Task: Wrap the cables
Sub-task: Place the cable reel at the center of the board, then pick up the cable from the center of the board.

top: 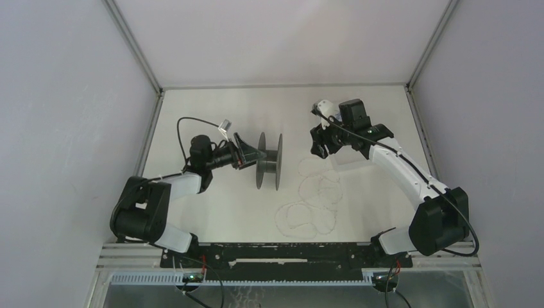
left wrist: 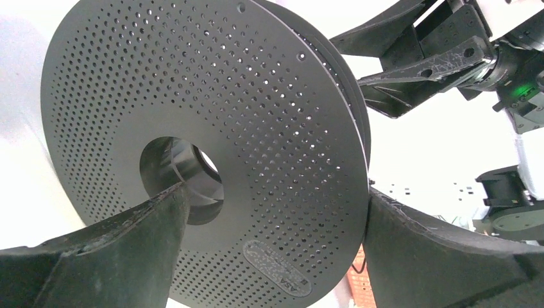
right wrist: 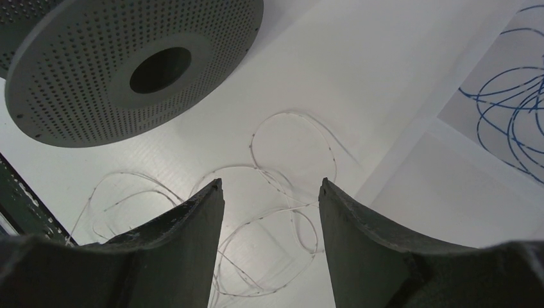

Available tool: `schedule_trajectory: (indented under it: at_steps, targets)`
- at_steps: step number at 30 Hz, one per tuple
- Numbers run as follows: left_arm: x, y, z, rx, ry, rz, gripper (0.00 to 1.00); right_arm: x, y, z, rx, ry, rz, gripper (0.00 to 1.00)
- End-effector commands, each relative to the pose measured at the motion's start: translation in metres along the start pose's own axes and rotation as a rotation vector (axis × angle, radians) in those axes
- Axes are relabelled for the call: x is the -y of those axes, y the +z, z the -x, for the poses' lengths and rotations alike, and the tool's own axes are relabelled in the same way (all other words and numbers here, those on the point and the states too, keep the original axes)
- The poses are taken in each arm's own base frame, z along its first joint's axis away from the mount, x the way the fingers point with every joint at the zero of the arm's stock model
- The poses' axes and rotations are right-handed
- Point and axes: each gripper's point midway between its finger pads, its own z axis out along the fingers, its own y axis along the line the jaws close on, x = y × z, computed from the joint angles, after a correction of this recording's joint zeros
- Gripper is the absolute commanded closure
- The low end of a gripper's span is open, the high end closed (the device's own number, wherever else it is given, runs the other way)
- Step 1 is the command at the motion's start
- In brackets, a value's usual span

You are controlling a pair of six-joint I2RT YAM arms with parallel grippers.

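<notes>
The cables [top: 312, 192] lie as a thin whitish cord in loose loops on the white table, right of centre. A black perforated spool [top: 269, 160] stands on edge to their left. My left gripper [top: 247, 154] is open right at the spool's left flange. In the left wrist view the left gripper [left wrist: 276, 189] spans that flange [left wrist: 192, 96], one fingertip at the hub hole, the other at the rim. My right gripper [right wrist: 271, 183] hangs open and empty above the cord's loops [right wrist: 289, 114], with the spool [right wrist: 128, 70] to its upper left.
A tangle of thin blue wire [right wrist: 507, 115] lies in a compartment of a clear, whitish tray at the right of the right wrist view. White walls enclose the table on three sides. A black rail [top: 282, 253] runs along the near edge between the arm bases.
</notes>
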Motion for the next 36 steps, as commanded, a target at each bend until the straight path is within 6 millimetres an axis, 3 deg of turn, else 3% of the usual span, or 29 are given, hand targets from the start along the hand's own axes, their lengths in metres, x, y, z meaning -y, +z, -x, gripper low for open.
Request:
schedule_trajectory:
  at_steps: [1, 11, 14, 20, 25, 30, 36]
  targets:
    - [0.02, -0.002, 0.015, 0.012, 0.107, -0.028, 0.0, -0.004, -0.005, -0.001, 0.017, -0.037, 0.0, 0.36]
    - [0.049, -0.01, 0.019, 0.001, 0.249, -0.088, 0.0, -0.026, 0.018, -0.074, -0.116, 0.035, 0.078, 0.37]
    - [0.056, -0.013, 0.024, 0.001, 0.322, -0.079, 0.0, -0.034, 0.01, -0.091, -0.145, -0.008, 0.102, 0.37]
    - [0.061, -0.023, 0.035, 0.008, 0.5, -0.018, 0.0, -0.056, -0.026, -0.11, -0.123, -0.187, 0.173, 0.36]
    - [0.061, -0.035, 0.043, -0.008, 0.636, 0.062, 0.0, -0.076, -0.047, -0.141, -0.192, -0.329, 0.26, 0.34]
    - [0.061, -0.048, 0.051, -0.045, 0.838, 0.143, 0.0, -0.091, -0.057, -0.168, -0.26, -0.444, 0.317, 0.34]
    - [0.055, -0.058, 0.058, -0.087, 0.946, 0.224, 0.0, -0.098, -0.049, -0.191, -0.3, -0.591, 0.303, 0.35]
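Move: The standing cable reel's middle lies about 4 cm to the right of the left hand and 4 cm below, level with it in reach, with the open fingers still at its left flange. The right hand makes for the white cable's near loops, some 17 cm back, 4 cm left and 15 cm down. From that hand the reel stands about 14 cm left, level in reach and 8 cm lower; the clear box lies 11 cm out, 11 cm right and 15 cm down. Upward and then also to its left, the left hand comes clear of the reel's left flange after a slight draw back, rising about 7 cm with fingers already wide open while its wrist rolls and tips the fingers down. The right hand swings back some 19 cm towards the white cable's near loops, dipping, lifting briefly and sinking again, turning counter-clockwise about 30 degrees, its part-open gap unchanged. ##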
